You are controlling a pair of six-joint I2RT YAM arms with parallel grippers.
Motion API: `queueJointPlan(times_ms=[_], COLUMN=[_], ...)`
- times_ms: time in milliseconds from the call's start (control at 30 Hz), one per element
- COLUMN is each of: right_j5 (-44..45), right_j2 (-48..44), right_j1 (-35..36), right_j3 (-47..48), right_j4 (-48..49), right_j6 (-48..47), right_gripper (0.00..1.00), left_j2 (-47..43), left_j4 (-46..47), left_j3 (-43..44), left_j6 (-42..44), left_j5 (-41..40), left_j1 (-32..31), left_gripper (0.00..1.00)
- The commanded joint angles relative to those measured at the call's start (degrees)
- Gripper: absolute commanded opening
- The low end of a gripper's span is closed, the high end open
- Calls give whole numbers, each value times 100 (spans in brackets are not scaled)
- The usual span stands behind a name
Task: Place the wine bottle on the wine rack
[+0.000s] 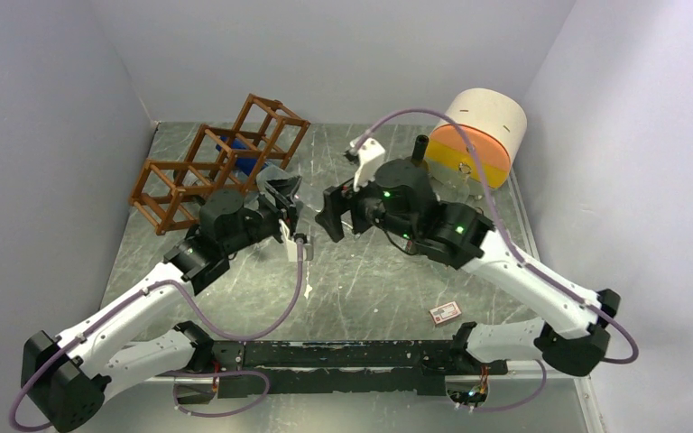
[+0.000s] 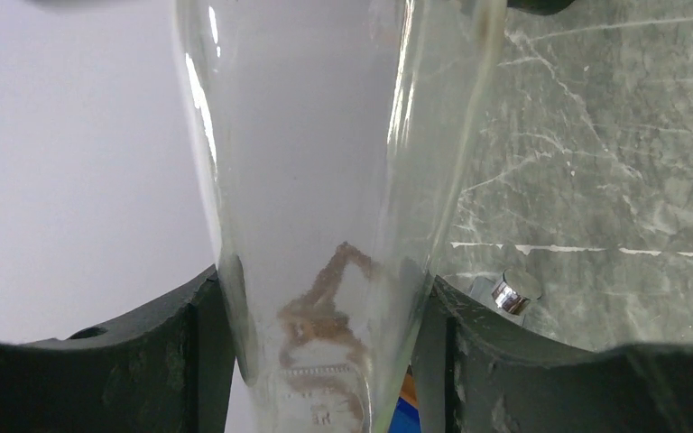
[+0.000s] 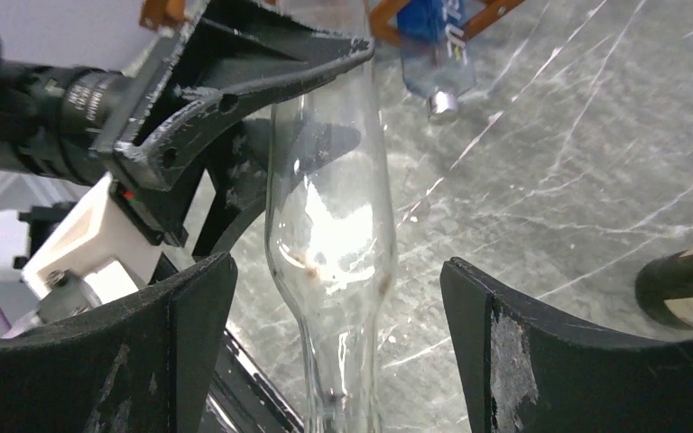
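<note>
The wine bottle [image 2: 325,180] is clear glass with a brown print, and my left gripper [image 2: 325,361] is shut on it near its shoulder. Its neck points into my right gripper [image 3: 334,352], which is open, both fingers [image 3: 189,343] standing clear of the glass. From above, the bottle [image 1: 275,179] hangs over the table just right of the wine rack [image 1: 217,162], a reddish-brown stepped lattice at the back left. There the left gripper [image 1: 286,206] and right gripper [image 1: 329,219] face each other. In the right wrist view the left gripper [image 3: 226,99] clamps the bottle [image 3: 329,207].
A blue bottle [image 1: 239,153] with a silver cap [image 3: 440,104] lies in the rack. A round white and orange container [image 1: 483,135] stands at the back right, with a dark bottle [image 1: 420,146] beside it. A small red and white card [image 1: 445,312] lies near the front. Walls close in on both sides.
</note>
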Motion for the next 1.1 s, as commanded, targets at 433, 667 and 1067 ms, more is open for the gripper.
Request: queueJointPlan(times_ms=[433, 667, 1067], right_j5=[-668, -563, 476], right_j2=[1137, 1236, 779], right_j1=[17, 20, 23], right_j3=[39, 81, -202], right_j4=[132, 199, 735], right_j6=[-308, -256, 70], right_gripper=[70, 22, 0], left_j2=[-363, -448, -571], left_j4=[637, 696, 345], left_j3=[-306, -328, -301], left_j6=[193, -79, -435], left_j5=[347, 355, 434], left_j1=[-14, -14, -15], left_gripper=[7, 32, 97])
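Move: The left gripper still holds the clear bottle round its body. The bottle's middle sits about 2 cm to that hand's right and 1 cm back, with the neck towards the right arm. From the open right gripper, it is about 4 cm ahead, 6 cm left and 7 cm below. The wine rack stands some 9 cm ahead and 15 cm left of the left gripper, about 18 cm lower. The green wine bottle is roughly 13 cm ahead and 16 cm right of the right gripper, about 20 cm lower. Lower the open right gripper about 7.5 cm while shifting it 4 cm left, tilting it slightly, until its fingers straddle the clear bottle near the shoulder, then close on the glass. Keep the left hold through a small dip and slight drift back; once the right has its grip, spread the left fingers wide and rise about 2 cm. ##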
